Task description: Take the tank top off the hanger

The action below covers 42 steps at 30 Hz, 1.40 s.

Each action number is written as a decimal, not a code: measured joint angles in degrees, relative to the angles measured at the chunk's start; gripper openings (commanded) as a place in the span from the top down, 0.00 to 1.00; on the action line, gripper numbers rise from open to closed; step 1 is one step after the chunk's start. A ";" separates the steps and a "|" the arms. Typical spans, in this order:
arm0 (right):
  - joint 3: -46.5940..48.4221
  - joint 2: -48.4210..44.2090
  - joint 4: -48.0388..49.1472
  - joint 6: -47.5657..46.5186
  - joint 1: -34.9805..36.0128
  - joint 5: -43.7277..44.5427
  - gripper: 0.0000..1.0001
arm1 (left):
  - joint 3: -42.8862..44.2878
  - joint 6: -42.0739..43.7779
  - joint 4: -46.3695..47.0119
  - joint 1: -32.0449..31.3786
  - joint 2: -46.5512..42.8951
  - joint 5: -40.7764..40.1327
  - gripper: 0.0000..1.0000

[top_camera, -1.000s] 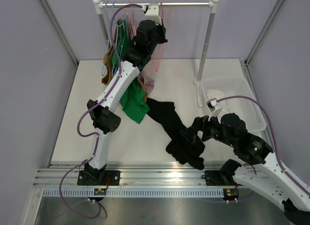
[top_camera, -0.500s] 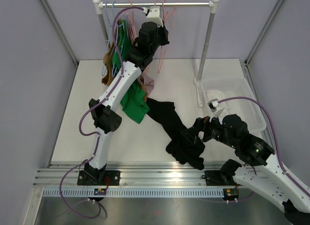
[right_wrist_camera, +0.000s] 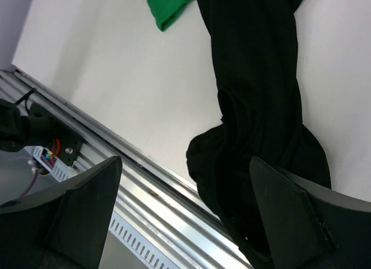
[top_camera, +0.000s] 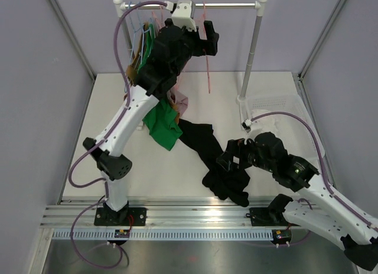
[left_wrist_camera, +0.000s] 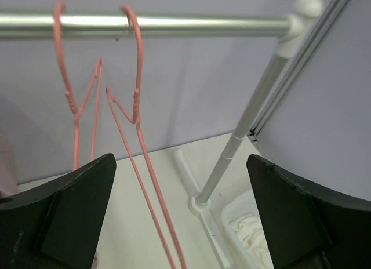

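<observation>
The black tank top (top_camera: 214, 159) lies crumpled on the table, off any hanger; it also fills the upper right of the right wrist view (right_wrist_camera: 261, 101). Two bare pink hangers (left_wrist_camera: 137, 83) hook over the silver rail (left_wrist_camera: 174, 24); one dangles from it in the top view (top_camera: 208, 70). My left gripper (top_camera: 207, 45) is raised just under the rail and open, its fingers (left_wrist_camera: 69, 217) wide apart with nothing between them, the hanger wires a little left of centre. My right gripper (top_camera: 227, 160) hovers open over the tank top's near end, fingers (right_wrist_camera: 307, 222) spread.
A green garment (top_camera: 163, 124) droops onto the table beside the tank top. More clothes hang at the rail's left end (top_camera: 140, 52). The rack's right pole (top_camera: 253, 55) stands by a white basket (top_camera: 292, 108) holding white cloth. A metal rail (top_camera: 189, 212) runs along the near edge.
My left gripper has opened, letting go of the pink hanger, and risen toward the rail; the hanger now hangs farther right. The right arm has shifted slightly left over the tank top.
</observation>
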 measured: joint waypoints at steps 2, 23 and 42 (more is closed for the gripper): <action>0.26 3.17 0.00 0.17 0.00 0.85 0.01 | -2.71 1.09 -0.02 -1.44 -5.60 -1.44 0.01; 4.48 45.70 4.61 0.90 0.57 9.88 0.08 | -46.53 -4.46 -18.21 -4.66 -62.82 -18.10 0.01; 13.31 44.48 0.74 -2.84 0.87 18.10 1.00 | -78.34 1.03 -25.35 -0.44 -75.54 -23.63 0.01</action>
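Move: The black tank top lies spread on the table with its middle about 6 cm ahead of the open right hand, 4 cm to its left and 20 cm below. From that hand the basket is some 20 cm ahead and 23 cm right, and the green top's lower part about 16 cm ahead and 25 cm left. From the left hand the tank top lies about 25 cm back, 7 cm right and 46 cm below; the empty hanger hangs roughly 9 cm ahead, 12 cm below. The right fingers close on a bunched fold near the tank top's middle, after the hand drops about 20 cm and reaches 9 cm forward with the wrist tipping steeply down; it then lifts some 8 cm. The open, empty left hand backs away from the rail, swinging back and left about 25 cm each, first rising, then sinking well below its starting height. ##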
